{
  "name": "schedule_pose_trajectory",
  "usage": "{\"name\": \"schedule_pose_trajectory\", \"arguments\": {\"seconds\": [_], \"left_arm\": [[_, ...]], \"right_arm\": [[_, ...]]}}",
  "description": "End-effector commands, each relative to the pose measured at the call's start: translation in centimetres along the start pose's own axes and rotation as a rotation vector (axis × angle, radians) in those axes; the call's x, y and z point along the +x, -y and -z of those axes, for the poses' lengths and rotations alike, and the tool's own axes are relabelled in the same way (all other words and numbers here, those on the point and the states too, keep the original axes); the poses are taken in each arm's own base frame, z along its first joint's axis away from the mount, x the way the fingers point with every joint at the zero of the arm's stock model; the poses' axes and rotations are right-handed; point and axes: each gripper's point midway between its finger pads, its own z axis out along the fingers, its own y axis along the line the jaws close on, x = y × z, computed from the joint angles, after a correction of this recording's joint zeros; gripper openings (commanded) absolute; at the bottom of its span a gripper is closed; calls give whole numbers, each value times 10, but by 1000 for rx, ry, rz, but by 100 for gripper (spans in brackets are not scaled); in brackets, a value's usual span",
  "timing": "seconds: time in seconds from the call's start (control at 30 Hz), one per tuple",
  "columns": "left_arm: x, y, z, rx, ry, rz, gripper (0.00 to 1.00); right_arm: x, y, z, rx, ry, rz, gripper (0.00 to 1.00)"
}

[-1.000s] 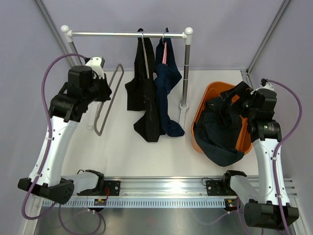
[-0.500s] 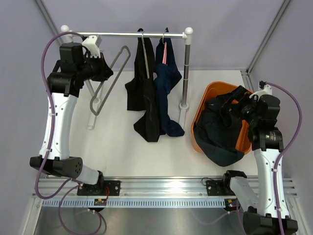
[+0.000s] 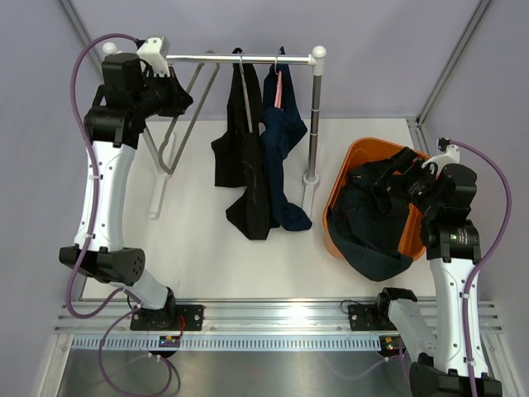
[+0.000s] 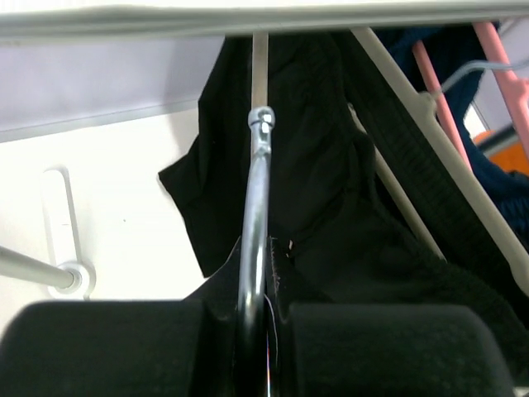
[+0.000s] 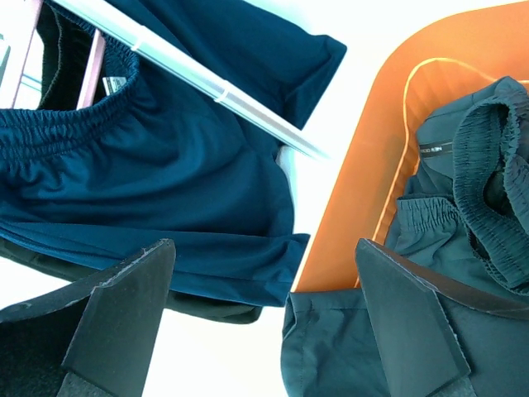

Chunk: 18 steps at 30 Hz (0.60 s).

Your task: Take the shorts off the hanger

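Observation:
Black shorts (image 3: pixel 244 161) hang from a grey hanger on the rail (image 3: pixel 207 58), with navy shorts (image 3: pixel 283 141) beside them on a pink hanger (image 3: pixel 278 87). A third dark teal pair (image 3: pixel 372 236) lies in the orange basket (image 3: pixel 340 194). My left gripper (image 3: pixel 171 98) is up by the rail's left end, shut on the metal hook (image 4: pixel 253 240) of an empty grey hanger (image 3: pixel 178 124). Close behind that hook, the left wrist view shows the black shorts (image 4: pixel 331 207). My right gripper (image 3: pixel 395 178) hovers open over the basket, holding nothing. In the right wrist view the navy shorts (image 5: pixel 165 174) and teal shorts (image 5: pixel 463 223) show.
The rack's right post (image 3: pixel 315 116) stands between the hanging shorts and the basket. Its left foot (image 3: pixel 155 198) lies on the white table. Grey walls close in the back and sides. The arms' base rail (image 3: pixel 273 318) runs along the near edge.
My left arm has carried the empty hanger, already held high, back to the rail's left end. The right gripper drew back slightly over the basket, still open.

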Motion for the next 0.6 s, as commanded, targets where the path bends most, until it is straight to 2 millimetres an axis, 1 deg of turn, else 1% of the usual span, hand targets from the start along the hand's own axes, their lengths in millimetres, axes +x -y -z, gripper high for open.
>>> {"name": "schedule_pose_trajectory", "arguments": {"seconds": [0.0, 0.23, 0.27, 0.3, 0.33, 0.47, 0.57], "left_arm": [[-41, -7, -6, -40, 138, 11, 0], [-64, -21, -29, -87, 194, 27, 0], [-65, -22, -32, -90, 194, 28, 0], [-63, -24, -41, -90, 185, 31, 0], [-68, -24, -40, -89, 199, 30, 0], [-65, -31, -54, -103, 186, 36, 0], [-57, -38, -62, -130, 160, 39, 0]], "right_arm": [[-5, -14, 3, -65, 20, 33, 99], [-2, -21, 6, -97, 12, 34, 100], [-2, -21, 6, -100, 13, 36, 100], [-2, -21, 7, -101, 16, 37, 100], [-2, -21, 7, -101, 18, 38, 99], [0, -20, 5, -103, 8, 40, 99], [1, -21, 5, -107, 6, 41, 100]]}}
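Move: Straight ahead of the left hand, roughly 12 cm off and a touch lower, is the bare stretch of rail that the empty hanger, already gripped by its hook, is taken to. The black shorts hang from the rail to the right of that stretch, about 12 cm right of the hand, 10 cm ahead and 20 cm down; the navy shorts are about 22 cm right, 10 ahead and 20 down. From the right hand that stretch lies about 50 cm left, 25 cm ahead and 7 cm up. Reaching forward almost level by about 8 cm, the left hand carries the empty hanger up to the bare rail left of the black shorts, so that the hook's straight metal part comes across over the rail. Its shut fingers keep their pinch on the hook, while the wrist swings a few degrees counter-clockwise. ##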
